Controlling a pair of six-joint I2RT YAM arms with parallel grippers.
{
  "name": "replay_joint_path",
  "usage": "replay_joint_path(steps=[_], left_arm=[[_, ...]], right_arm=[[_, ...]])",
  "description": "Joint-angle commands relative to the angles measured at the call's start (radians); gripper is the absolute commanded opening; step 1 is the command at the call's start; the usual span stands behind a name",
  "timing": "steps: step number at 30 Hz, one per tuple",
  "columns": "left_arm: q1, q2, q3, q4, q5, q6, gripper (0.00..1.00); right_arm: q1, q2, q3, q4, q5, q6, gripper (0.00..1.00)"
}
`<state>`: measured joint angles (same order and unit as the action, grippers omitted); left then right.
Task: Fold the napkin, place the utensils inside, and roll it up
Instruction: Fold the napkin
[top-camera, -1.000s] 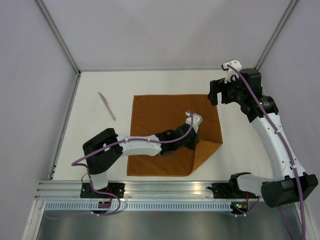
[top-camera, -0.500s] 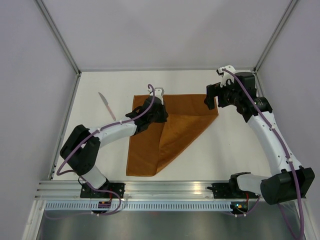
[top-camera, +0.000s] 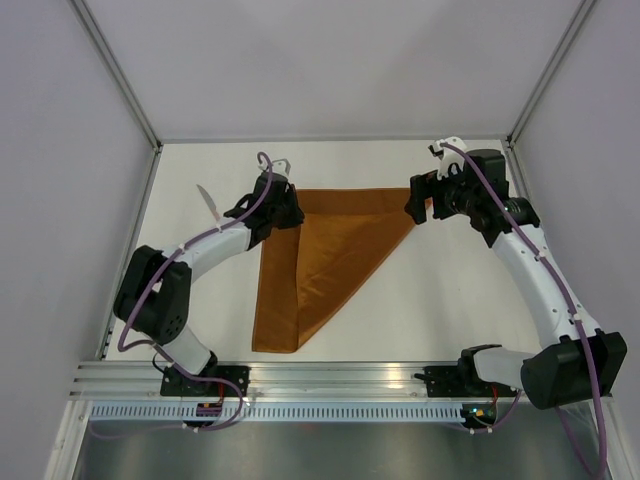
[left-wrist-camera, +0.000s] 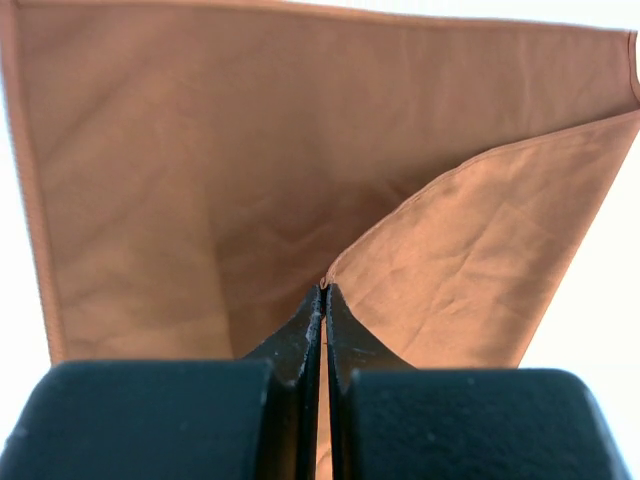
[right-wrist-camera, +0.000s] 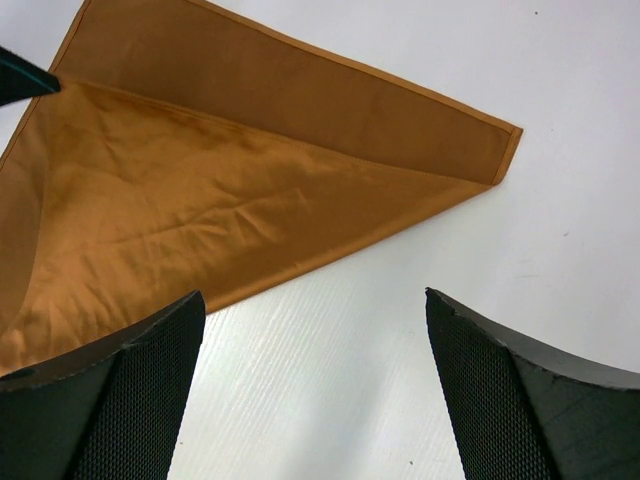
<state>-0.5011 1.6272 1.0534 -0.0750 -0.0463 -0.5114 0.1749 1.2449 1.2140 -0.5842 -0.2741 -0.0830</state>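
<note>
The rust-brown napkin (top-camera: 335, 240) lies folded over on itself into a rough triangle, with its long fold running from the far right corner to the near left corner. My left gripper (top-camera: 284, 212) is at the napkin's far left corner, shut on the folded-over corner of cloth (left-wrist-camera: 340, 270), which is pinched at my left gripper's (left-wrist-camera: 324, 290) tips. My right gripper (top-camera: 414, 204) hovers open beside the napkin's far right corner (right-wrist-camera: 500, 150), and nothing lies between my right gripper's (right-wrist-camera: 315, 305) fingers but bare table. A silvery knife (top-camera: 205, 197) lies left of the napkin, partly behind the left arm.
White walls and metal frame posts (top-camera: 115, 70) close the table on three sides. An aluminium rail (top-camera: 330, 375) with the arm bases runs along the near edge. White table surface (top-camera: 470, 300) shows to the right of the napkin.
My left gripper carried the napkin's near right corner up and across to the far left corner, folding the cloth diagonally. The right gripper shifted slightly left toward the napkin's far right corner.
</note>
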Motion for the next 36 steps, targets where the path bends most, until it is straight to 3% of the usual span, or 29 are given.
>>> replay_joint_path(steps=[1, 36], left_arm=[[0.039, 0.020, 0.065, -0.011, 0.040, 0.051, 0.02], [0.246, 0.224, 0.304, -0.118, 0.137, 0.143, 0.02]], right_arm=[[0.003, 0.007, -0.016, 0.034, -0.027, 0.002, 0.96], [0.003, 0.030, -0.064, 0.046, -0.027, -0.006, 0.96]])
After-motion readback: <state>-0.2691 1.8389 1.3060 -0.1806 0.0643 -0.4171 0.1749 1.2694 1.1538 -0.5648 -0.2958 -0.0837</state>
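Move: The left hand already pinches the napkin's lifted near-right corner; the flat far-left corner it is bound for lies about 12 cm ahead, 11 cm left and 7 cm below. The napkin's left edge runs some 12 cm straight to its left, and the knife lies about 27 cm left, 4 cm farther out. From the right hand, that far-left corner is roughly 46 cm left, 14 cm ahead and 20 cm down. Left hand carries its pinched corner some 10 cm forward-left towards the far-left corner while right sinks 3 cm. ##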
